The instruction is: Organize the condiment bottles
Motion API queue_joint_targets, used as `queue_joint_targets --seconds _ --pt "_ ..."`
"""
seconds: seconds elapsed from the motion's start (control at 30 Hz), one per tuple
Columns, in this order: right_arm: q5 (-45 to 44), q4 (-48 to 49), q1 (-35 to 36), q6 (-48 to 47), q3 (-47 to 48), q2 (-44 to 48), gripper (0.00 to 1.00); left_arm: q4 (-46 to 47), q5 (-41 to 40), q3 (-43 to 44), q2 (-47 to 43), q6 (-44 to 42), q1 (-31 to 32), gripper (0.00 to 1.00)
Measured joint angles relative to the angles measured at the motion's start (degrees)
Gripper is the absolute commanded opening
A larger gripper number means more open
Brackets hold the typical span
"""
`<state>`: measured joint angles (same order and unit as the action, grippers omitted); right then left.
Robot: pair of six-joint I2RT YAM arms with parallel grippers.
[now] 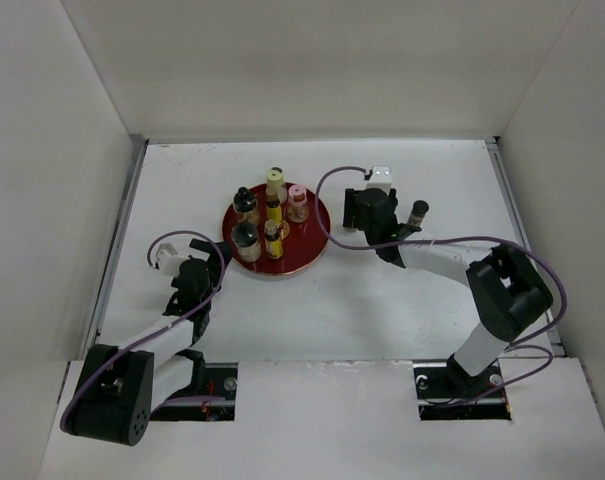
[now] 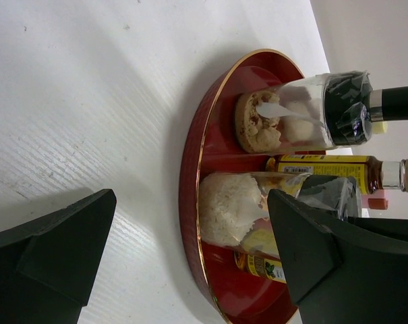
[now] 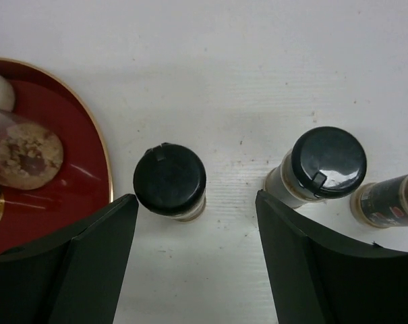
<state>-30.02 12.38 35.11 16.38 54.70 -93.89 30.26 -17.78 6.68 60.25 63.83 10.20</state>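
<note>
The round red tray (image 1: 307,250) holds several condiment bottles: slim yellow ones (image 1: 273,212), black-capped jars (image 1: 246,236) and a pink-capped jar (image 1: 298,203). My left gripper (image 1: 212,262) is open at the tray's left rim. In the left wrist view it (image 2: 190,202) frames a jar of white grains (image 2: 230,206), beside a black-capped jar (image 2: 345,108) and a yellow bottle (image 2: 332,169). My right gripper (image 1: 368,212) is open, pointing down, right of the tray. Its view shows it (image 3: 195,226) just above one black-capped bottle (image 3: 170,181); a second one (image 3: 324,165) and a dark bottle (image 3: 392,199) stand to the right.
White walls enclose the table on the left, back and right. A dark bottle (image 1: 418,213) stands on the table right of my right gripper. The tray's edge (image 3: 69,202) lies close to the left finger in the right wrist view.
</note>
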Motion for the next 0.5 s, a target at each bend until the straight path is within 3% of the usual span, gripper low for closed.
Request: queue_joint_targets --seconds 0.33,0.5 --pt "2.9 0.3 -0.4 -0.3 3.2 -5.6 0.69 0.0 0.0 0.0 0.4 0.0 0.0 1.00" --pt "2.9 1.2 -0.6 -0.9 4.3 -6.8 0.49 0.0 0.0 0.0 0.4 0.0 0.0 1.00"
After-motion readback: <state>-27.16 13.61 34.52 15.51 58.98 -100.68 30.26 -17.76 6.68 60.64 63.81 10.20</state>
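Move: The nearest black-capped bottle, the one I'm going for, stands roughly 3 cm ahead of my right hand and 2 cm to its left, its middle some 4 cm lower. A second black-capped bottle is about 4 cm ahead and 5 cm to the right. The pink-capped bottle on the plate lies around 5 cm ahead and 14 cm left. From my left hand, the target is about 7 cm ahead and 32 cm right, at about the same height. I sink my right hand about 2 cm at first, then ease it forward and left, nearly 2 cm each way, to bring the near black-capped bottle between my fingertips just under its cap. My wrist stays almost unturned while the open fingers narrow around the bottle, quickest at the end; whether the pads touch yet can't be told. ##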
